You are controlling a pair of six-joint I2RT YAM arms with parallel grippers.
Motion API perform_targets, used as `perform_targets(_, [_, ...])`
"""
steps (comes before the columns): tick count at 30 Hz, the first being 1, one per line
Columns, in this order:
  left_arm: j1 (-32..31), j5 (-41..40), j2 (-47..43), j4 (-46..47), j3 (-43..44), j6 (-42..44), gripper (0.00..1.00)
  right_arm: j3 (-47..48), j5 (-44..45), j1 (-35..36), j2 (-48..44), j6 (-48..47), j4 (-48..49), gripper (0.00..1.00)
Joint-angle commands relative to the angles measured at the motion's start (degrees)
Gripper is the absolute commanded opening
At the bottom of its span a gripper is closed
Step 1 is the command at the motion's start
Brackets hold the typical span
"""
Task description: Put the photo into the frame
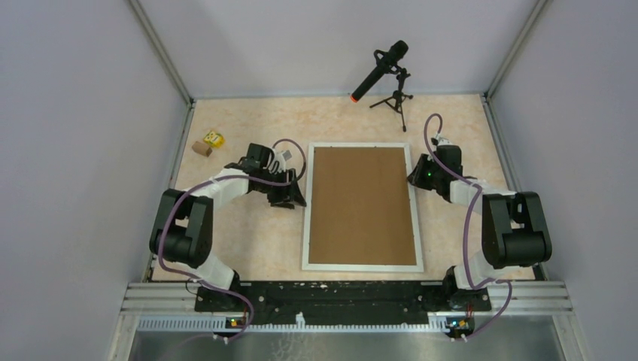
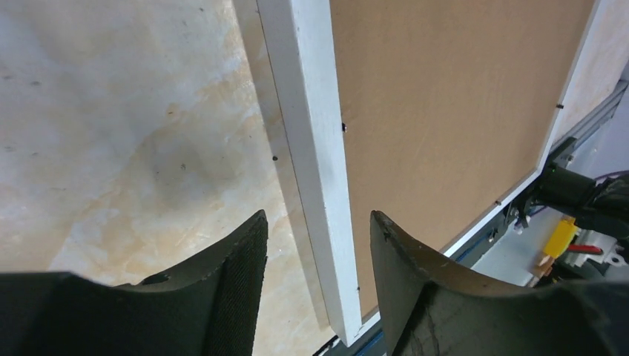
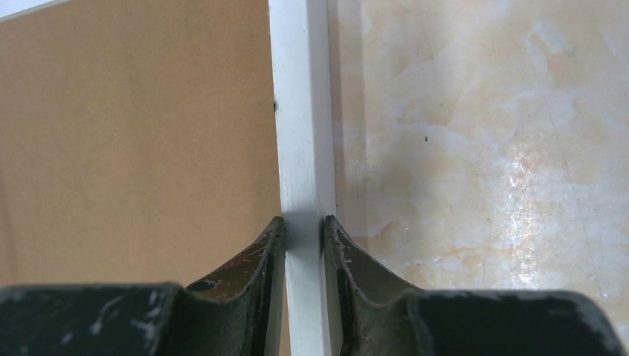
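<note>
The frame (image 1: 363, 267) lies flat on the table, back side up, with a brown backing board (image 1: 363, 203) filling it. The photo is hidden. My left gripper (image 1: 297, 197) is at the frame's left rail. In the left wrist view, the gripper (image 2: 319, 219) stands open astride the white rail (image 2: 311, 133), with a gap on each side. My right gripper (image 1: 412, 177) is at the upper part of the right rail. In the right wrist view, the gripper (image 3: 303, 221) is shut on that rail (image 3: 300, 111), one finger on the board side (image 3: 133, 148) and one outside.
A black microphone on a small tripod (image 1: 384, 71) stands at the back of the table behind the frame. Two small blocks, one yellow and one brown (image 1: 208, 143), lie at the back left. Grey walls close in three sides. The arms' mounting rail (image 1: 338, 297) runs along the near edge.
</note>
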Motion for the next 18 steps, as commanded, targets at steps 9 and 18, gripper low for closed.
perform_targets(9, [0.3, 3.3, 9.4, 6.1, 3.8, 0.1, 0.4, -2.2, -3.6, 0.8, -0.2, -0.8, -6.8, 0.23])
perform_targets(18, [0.3, 4.2, 15.0, 5.4, 5.7, -0.3, 0.36, -2.2, -4.8, 0.8, 0.1, -0.9, -6.4, 0.21])
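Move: The frame's left strip lies just below the left gripper, some 2 cm ahead, 2 cm to its right and about 4 cm down. On that strip's inner edge a small dark tab sits roughly 3 cm ahead and 3 cm right of the hand, and the brown board's middle is about 21 cm to the right, level with it; both are also some 4 cm down. From the right gripper, the left strip's spot lies about 37 cm left and 7 cm back, at nearly its own height. Lower the left gripper about 3.5 cm onto the frame's left strip, easing some 2 cm forward and nearly as far right once the descent is under way. Close the fingers partway as they come down, so one stands on the outer side and the other at the inner edge, just short of the dark tab. Keep the right gripper still, pinching the right strip. ##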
